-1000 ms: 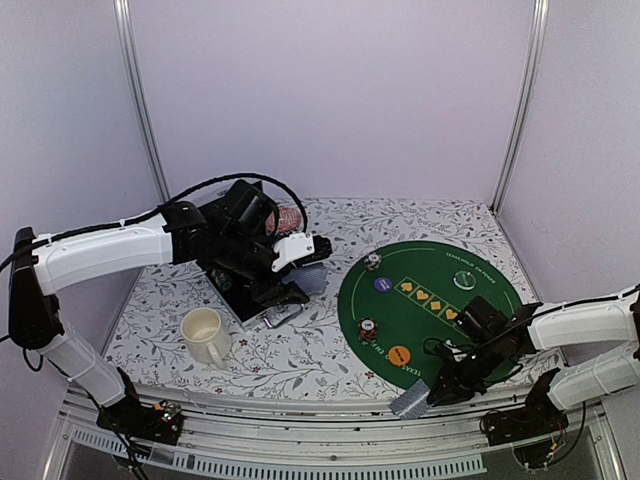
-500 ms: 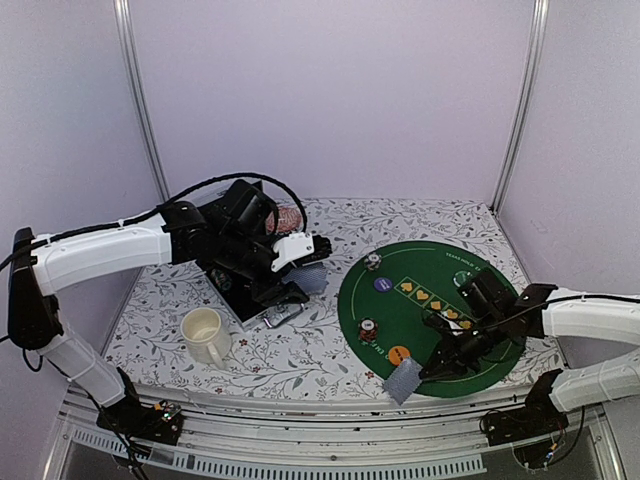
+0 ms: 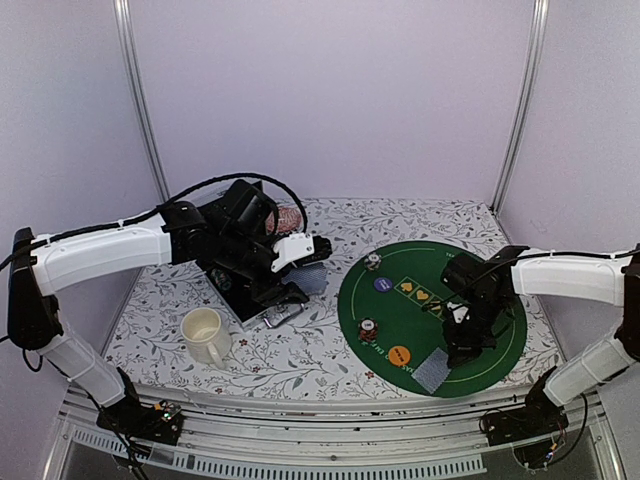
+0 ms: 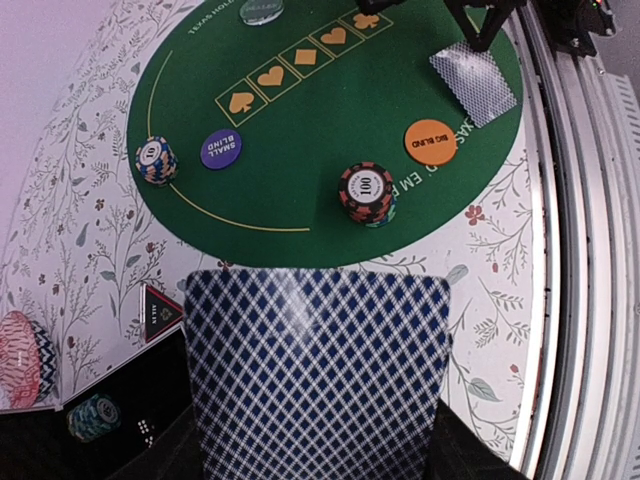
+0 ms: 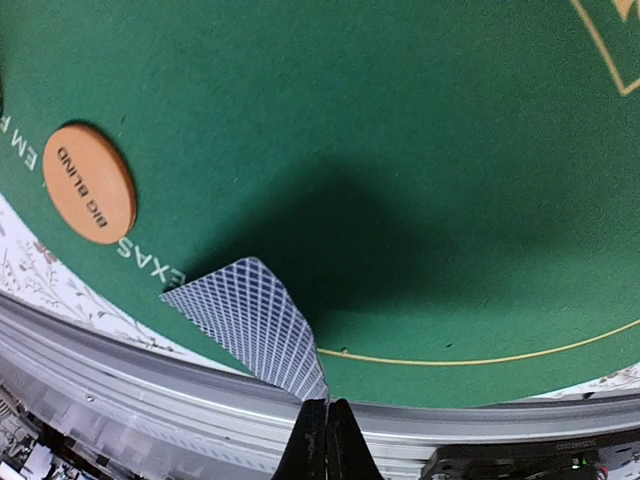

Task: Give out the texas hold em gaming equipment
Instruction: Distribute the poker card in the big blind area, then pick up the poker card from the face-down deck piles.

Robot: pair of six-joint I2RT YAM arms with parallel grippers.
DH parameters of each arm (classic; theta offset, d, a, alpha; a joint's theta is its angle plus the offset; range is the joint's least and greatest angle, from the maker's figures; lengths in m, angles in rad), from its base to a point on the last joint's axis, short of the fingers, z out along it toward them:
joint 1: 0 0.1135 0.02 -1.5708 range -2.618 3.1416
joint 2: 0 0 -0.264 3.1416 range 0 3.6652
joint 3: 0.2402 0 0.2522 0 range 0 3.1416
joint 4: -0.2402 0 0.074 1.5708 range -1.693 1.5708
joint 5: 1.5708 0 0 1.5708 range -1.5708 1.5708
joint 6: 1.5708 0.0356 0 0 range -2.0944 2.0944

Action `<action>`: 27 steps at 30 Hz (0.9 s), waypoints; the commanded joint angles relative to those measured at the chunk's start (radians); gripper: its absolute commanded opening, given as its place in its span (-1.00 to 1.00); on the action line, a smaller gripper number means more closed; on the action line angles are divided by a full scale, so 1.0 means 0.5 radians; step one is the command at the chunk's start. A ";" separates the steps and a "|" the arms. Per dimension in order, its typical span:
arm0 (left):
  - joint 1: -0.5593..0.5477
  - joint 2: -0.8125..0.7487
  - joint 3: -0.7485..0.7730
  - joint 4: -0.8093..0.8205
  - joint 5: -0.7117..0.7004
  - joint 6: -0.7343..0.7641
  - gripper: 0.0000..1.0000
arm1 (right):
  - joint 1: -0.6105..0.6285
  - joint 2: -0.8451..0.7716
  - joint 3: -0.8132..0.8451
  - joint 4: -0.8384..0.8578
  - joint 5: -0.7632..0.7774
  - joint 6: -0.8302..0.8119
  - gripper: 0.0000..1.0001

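A round green mat (image 3: 495, 320) lies on the right of the table. My right gripper (image 3: 457, 350) is shut on the corner of one blue-backed playing card (image 5: 250, 320), which hangs tilted over the mat's near edge beside the orange disc (image 5: 95, 182). My left gripper (image 3: 300, 276) stays left of the mat, part open around the card deck (image 4: 318, 380), which hides its fingertips. On the mat are two chip stacks (image 4: 366, 192) (image 4: 157, 160), a purple disc (image 4: 221, 149) and a clear disc (image 4: 261, 10). A black-red triangle marker (image 4: 160, 311) lies off the mat.
A cream mug (image 3: 205, 333) stands at the front left. A black box (image 3: 240, 298) under the left arm holds a teal chip stack (image 4: 95, 416). A pink striped round object (image 4: 18, 360) sits behind it. The metal front rail (image 5: 200, 420) runs just below the held card.
The right gripper closed on the card and carried it from the table's front edge back and right, over the mat's near rim. The left arm and deck have not moved.
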 commanded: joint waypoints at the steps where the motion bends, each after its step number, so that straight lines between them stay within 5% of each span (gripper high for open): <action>1: -0.024 -0.071 0.008 0.029 0.019 0.024 0.21 | -0.026 0.153 0.118 -0.081 0.311 -0.098 -0.96; 6: -0.027 -0.065 0.015 0.025 0.018 0.028 0.21 | -0.036 0.255 0.145 -0.014 0.335 -0.190 -0.90; 11: -0.027 -0.073 0.018 0.012 0.015 0.032 0.22 | -0.036 0.257 0.350 -0.212 0.666 -0.134 -0.04; 16: -0.038 -0.068 0.033 0.006 0.028 0.042 0.22 | 0.013 0.198 0.753 -0.205 0.825 -0.172 0.51; 19: -0.050 -0.068 0.038 0.006 0.025 0.063 0.22 | 0.079 0.054 0.834 0.308 0.277 -0.346 0.99; 22: -0.062 -0.061 0.053 -0.001 0.011 0.065 0.22 | 0.085 -0.089 0.633 1.075 -0.397 -0.336 0.98; 27: -0.073 -0.056 0.070 -0.008 -0.006 0.062 0.22 | 0.137 -0.074 0.357 2.067 -0.749 -0.018 0.98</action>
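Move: The right fingers still pinch one corner of the poker card, whose middle is about 4 cm left, 2 cm back and 2 cm below. The bare mat it goes down on lies roughly 3 cm left, 1 cm back and 3 cm below. At mat level, the big blind button is some 12 cm left and 1 cm ahead, and the 100 chip stack 19 cm left and 8 cm ahead. From the left hand, the card lies about 26 cm right, 12 cm back and 17 cm below. Forward, down and slightly right, about 2 cm each way, the right hand carries the pinched card down to the mat beside the big blind button with fingers still shut. The fingers then open wide, let go of the card and leave: first forward, then swinging up and left about 18 cm high and 15 cm across towards the left hand, fingertips tilting some 50 degrees forward and left. ##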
